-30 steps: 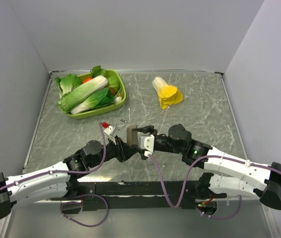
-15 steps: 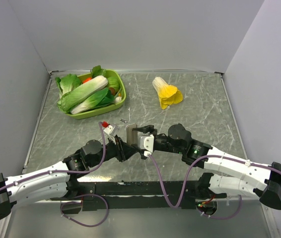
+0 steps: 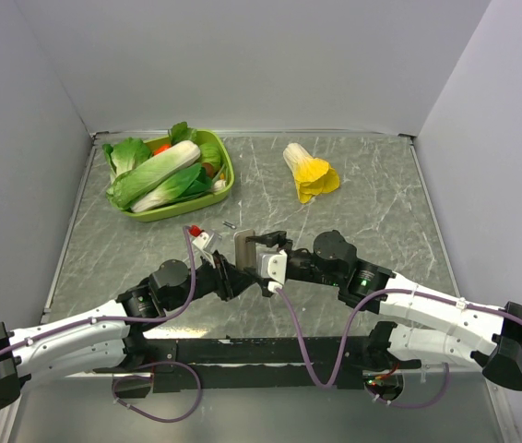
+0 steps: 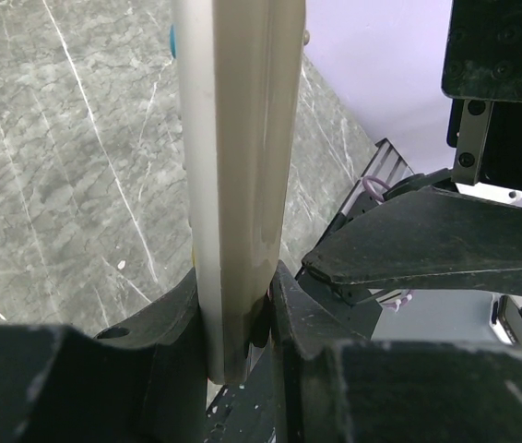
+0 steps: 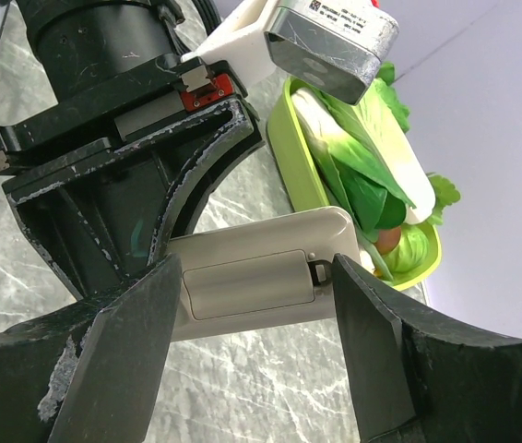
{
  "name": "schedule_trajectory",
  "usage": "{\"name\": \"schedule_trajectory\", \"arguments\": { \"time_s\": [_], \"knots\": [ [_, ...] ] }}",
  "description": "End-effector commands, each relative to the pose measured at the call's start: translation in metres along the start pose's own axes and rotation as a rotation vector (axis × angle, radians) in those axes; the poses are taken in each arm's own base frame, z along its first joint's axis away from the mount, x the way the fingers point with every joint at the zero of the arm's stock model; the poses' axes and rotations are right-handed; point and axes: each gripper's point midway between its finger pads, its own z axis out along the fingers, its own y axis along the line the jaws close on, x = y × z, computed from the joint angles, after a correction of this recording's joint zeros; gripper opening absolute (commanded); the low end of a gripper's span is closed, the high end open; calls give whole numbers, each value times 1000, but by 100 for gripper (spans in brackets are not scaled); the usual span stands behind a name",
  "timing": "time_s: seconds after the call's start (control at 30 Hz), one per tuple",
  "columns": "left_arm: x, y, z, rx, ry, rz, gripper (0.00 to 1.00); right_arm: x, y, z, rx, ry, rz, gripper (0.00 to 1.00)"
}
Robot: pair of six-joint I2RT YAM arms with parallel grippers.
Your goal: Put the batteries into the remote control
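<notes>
The remote control (image 3: 243,247) stands on end above the table's middle, and my left gripper (image 3: 231,273) is shut on its lower end. In the left wrist view the beige bar (image 4: 238,166) rises from between the jaws of that gripper (image 4: 238,323). Its grey-beige back with the shut battery cover (image 5: 252,277) faces the right wrist camera. My right gripper (image 5: 256,341) is open, one finger on each side of the cover, and the right fingertip (image 5: 372,305) is at the cover's latch. One small dark battery (image 3: 230,224) lies on the table behind the remote.
A green tray (image 3: 229,171) of toy vegetables sits at the back left. A yellow-and-white toy cabbage (image 3: 310,173) lies at the back right. A small red part sits on the left wrist. Grey walls close in the table on three sides.
The right gripper's jaws stand a touch wider than before. The remote and both arms have barely moved.
</notes>
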Motion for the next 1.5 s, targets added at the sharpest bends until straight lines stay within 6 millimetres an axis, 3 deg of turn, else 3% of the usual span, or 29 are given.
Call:
{"name": "schedule_trajectory", "arguments": {
  "time_s": [0.0,0.23,0.5,0.9,1.27,1.47],
  "knots": [
    [-29,-36,-2,127,-70,6,1,-7,-15,-1,40,-8,-23,73],
    [-36,-46,-7,169,-90,13,1,10,-3,4,-9,49,-3,64],
    [-41,-55,-12,209,-106,24,1,33,15,11,-79,116,24,64],
    [-60,-60,-18,210,-179,29,1,46,48,14,-219,141,96,57],
    [-58,-67,-17,256,-171,61,1,52,56,15,-249,167,142,61],
    [-65,-56,-18,201,-218,98,1,52,66,15,-320,170,199,46]
  ]
}}
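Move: The remote is held back side out in the left fingers and reaches forward from them. The latch of its battery cover lies about 4 cm ahead of the right hand, 3 cm to its left and 2 cm below. The left fingertips are some 5 cm back, 3 cm left and 4 cm below that hand. The loose battery on the table is about 12 cm ahead, 9 cm left and 20 cm below. From the left hand, the latch is some 9 cm straight ahead and 2 cm up. Lower the right gripper about 2.5 cm while easing it left and a little forward, and close its wide-open fingers partway so that the forward fingertip comes over the cover's latch. Keep the left grip on the remote, shifting it just over 1 cm left and down with a slight tilt. ##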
